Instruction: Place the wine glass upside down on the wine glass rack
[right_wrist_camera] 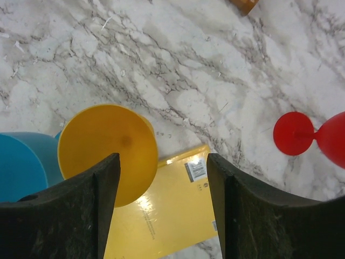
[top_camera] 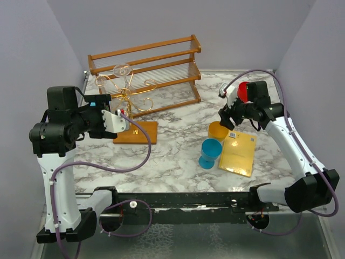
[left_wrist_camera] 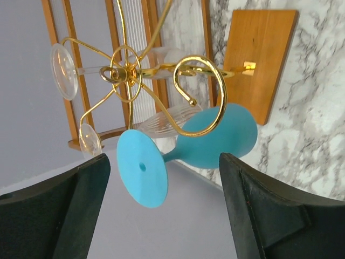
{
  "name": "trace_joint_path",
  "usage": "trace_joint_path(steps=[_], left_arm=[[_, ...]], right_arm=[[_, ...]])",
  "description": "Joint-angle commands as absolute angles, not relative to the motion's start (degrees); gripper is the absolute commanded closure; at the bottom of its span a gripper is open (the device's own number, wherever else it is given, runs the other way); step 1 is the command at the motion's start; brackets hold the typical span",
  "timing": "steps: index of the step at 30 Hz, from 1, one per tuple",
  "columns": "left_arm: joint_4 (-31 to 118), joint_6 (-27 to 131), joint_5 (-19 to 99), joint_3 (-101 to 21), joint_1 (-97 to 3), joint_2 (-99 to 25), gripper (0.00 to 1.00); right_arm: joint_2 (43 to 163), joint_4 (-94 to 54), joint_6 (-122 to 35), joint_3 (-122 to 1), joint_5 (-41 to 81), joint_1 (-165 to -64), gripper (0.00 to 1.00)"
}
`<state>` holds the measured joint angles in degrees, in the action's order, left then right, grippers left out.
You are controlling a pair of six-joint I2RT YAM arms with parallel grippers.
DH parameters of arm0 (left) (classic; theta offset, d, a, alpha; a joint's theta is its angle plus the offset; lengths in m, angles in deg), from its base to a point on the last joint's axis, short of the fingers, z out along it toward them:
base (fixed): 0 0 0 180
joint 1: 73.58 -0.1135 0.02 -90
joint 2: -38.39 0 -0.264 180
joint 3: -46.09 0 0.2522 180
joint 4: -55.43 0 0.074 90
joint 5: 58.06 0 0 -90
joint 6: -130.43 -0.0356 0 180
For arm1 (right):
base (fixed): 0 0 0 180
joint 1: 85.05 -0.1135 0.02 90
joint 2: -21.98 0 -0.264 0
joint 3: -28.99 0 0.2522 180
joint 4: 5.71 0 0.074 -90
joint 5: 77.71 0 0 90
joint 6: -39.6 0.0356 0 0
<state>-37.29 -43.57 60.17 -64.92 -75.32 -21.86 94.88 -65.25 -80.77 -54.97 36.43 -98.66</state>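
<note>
A blue wine glass hangs upside down from a curled gold arm of the wine glass rack, its foot towards my left gripper. The left gripper is open just short of that foot, touching nothing. Two clear glasses also hang on the rack, which stands on an orange-brown base. My right gripper hovers open over the table, between a yellow upright glass and a yellow envelope.
A second blue glass stands by the yellow glass and the envelope. A red glass stands upright to the right. A two-tier wooden slatted shelf stands behind the rack.
</note>
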Motion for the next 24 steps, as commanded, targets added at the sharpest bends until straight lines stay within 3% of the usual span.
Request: trace_joint_path(steps=[1, 14, 24], left_arm=[[-35.0, -37.3, 68.8, -66.4, -75.1, -21.2, 0.03], [-27.4, -29.7, 73.7, -66.5, -75.1, -21.5, 0.01], [-25.8, -28.8, 75.2, -66.1, -75.1, -21.7, 0.01]], right_arm=[[96.9, -70.3, -80.9, -56.9, 33.5, -99.3, 0.39], [103.7, -70.6, -78.5, -58.5, 31.2, -100.7, 0.66], [108.1, -69.8, -77.1, -62.4, 32.8, -101.5, 0.96]])
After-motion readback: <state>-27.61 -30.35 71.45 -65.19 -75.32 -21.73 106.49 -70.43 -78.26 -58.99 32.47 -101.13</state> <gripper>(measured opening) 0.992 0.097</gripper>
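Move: The yellow glass I am after stands just left of and slightly behind my right hand: its middle about 3 cm left, 2 cm back and 9 cm down. From the same hand, the standing blue glass is about 5 cm left and 10 cm back, the red glass roughly 6 cm right and 10 cm ahead, and the yellow book 6 cm right and 7 cm back. The hanging blue glass is about 3 cm ahead, 1 cm left and 4 cm below my left hand. I lower my right hand about 5 cm onto the forward-right rim of the yellow glass, tipping the fingers some 10 to 15 degrees further down, and close them nearly shut to pinch its wall, one pad inside and one outside. Meanwhile my left hand opens fully and draws rightward and up from the hanging blue glass, about 3.5 cm each way, rolling so its left side dips. ##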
